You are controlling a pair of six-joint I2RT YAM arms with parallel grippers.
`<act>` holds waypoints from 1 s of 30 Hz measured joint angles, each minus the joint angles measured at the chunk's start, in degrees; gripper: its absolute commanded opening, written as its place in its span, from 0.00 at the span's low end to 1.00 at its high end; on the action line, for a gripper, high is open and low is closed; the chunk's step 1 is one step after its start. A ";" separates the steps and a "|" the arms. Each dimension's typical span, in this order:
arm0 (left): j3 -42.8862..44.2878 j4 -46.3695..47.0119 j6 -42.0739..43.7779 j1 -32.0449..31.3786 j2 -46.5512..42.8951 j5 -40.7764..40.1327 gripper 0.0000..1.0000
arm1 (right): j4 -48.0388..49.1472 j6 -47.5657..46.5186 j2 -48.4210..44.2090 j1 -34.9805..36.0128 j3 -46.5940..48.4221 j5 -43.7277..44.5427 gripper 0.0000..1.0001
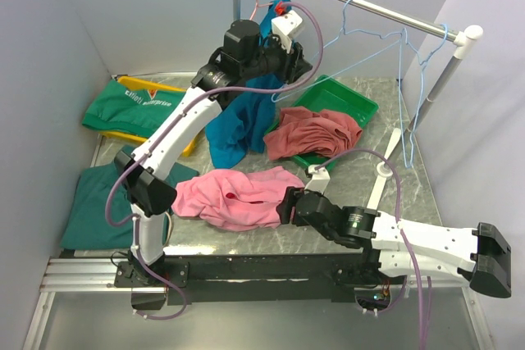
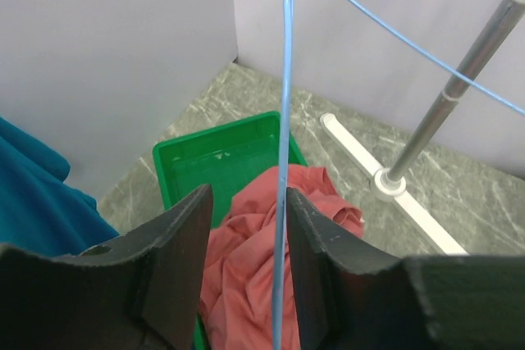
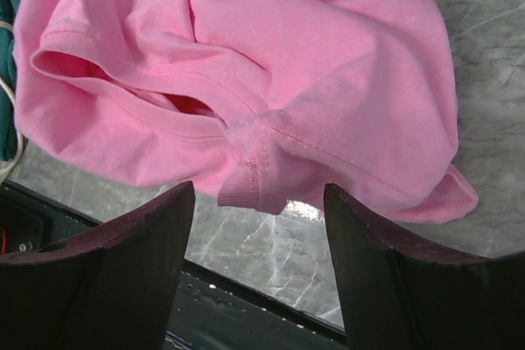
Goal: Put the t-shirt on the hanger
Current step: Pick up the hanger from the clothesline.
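The bright pink t-shirt (image 1: 238, 194) lies crumpled on the marble table near the front edge. My right gripper (image 1: 289, 202) is low at its right side. In the right wrist view the jaws (image 3: 257, 188) stand open, with the t-shirt (image 3: 312, 63) and a ribbed hem just ahead of the fingertips and nothing between them. My left gripper (image 1: 287, 18) is raised to the rail beside the light-blue hanger (image 1: 344, 18). In the left wrist view the hanger's wire (image 2: 285, 120) runs between the open jaws (image 2: 248, 194), close against the right finger, with a gap on the left.
A green tray (image 1: 361, 108) holds a dusty red garment (image 1: 316, 133). A teal-blue shirt (image 1: 234, 125) hangs under the left arm. The metal rail (image 1: 373, 7) carries more blue hangers (image 1: 418, 79). Green garments (image 1: 131, 104) lie at the left. The rack's white foot (image 1: 385, 170) crosses the right side.
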 measured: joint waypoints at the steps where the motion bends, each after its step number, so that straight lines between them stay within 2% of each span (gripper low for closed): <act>1: 0.00 0.44 -0.46 0.00 0.11 0.13 0.43 | 0.24 0.02 -0.02 0.04 -0.20 0.00 0.72; 10: -0.04 3.28 -2.51 -0.96 1.95 0.28 0.37 | 0.35 0.24 -0.81 0.37 -1.66 0.04 0.72; 14: -0.09 3.54 -2.43 -2.67 2.95 -1.33 0.21 | 0.35 0.26 -0.92 0.37 -1.66 0.04 0.72; 15: -0.35 3.72 -2.47 -2.95 2.99 -1.77 0.15 | 0.35 0.28 -0.92 0.37 -1.66 0.04 0.72; 16: -0.83 4.00 -2.32 -3.30 2.99 -2.27 0.05 | 0.35 0.35 -0.92 0.37 -1.68 0.04 0.72; 17: -1.05 4.28 -2.36 -3.56 2.99 -2.80 0.01 | 0.35 0.42 -0.92 0.37 -1.68 0.04 0.73; 30: -2.36 7.74 -0.72 -4.00 2.27 -8.87 0.01 | 0.37 0.46 -0.81 0.42 -1.75 0.07 0.73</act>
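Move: The left hand, fingers about half open, has the blue hanger's near shoulder wire about 4 cm to its right and 2 cm below, level with it fore and aft. The hook on the rail is some 12 cm ahead, 12 cm right and 12 cm up; the hanging teal shirt about 8 cm ahead, 10 cm left and 12 cm lower. The green basket lies roughly 8 cm ahead, 11 cm right, 38 cm down. From the right hand the wire is about 25 cm ahead, 5 cm right, 29 cm up. Rightward and slightly down, about 4 cm in all, the left hand eases its fingers over the near shoulder wire of the blue hanger and shuts them, pinching the wire between the fingertips. With the grip closed, it reverses gently, about 1 cm up and 1 cm forward, turning some 5 degrees counter-clockwise. ##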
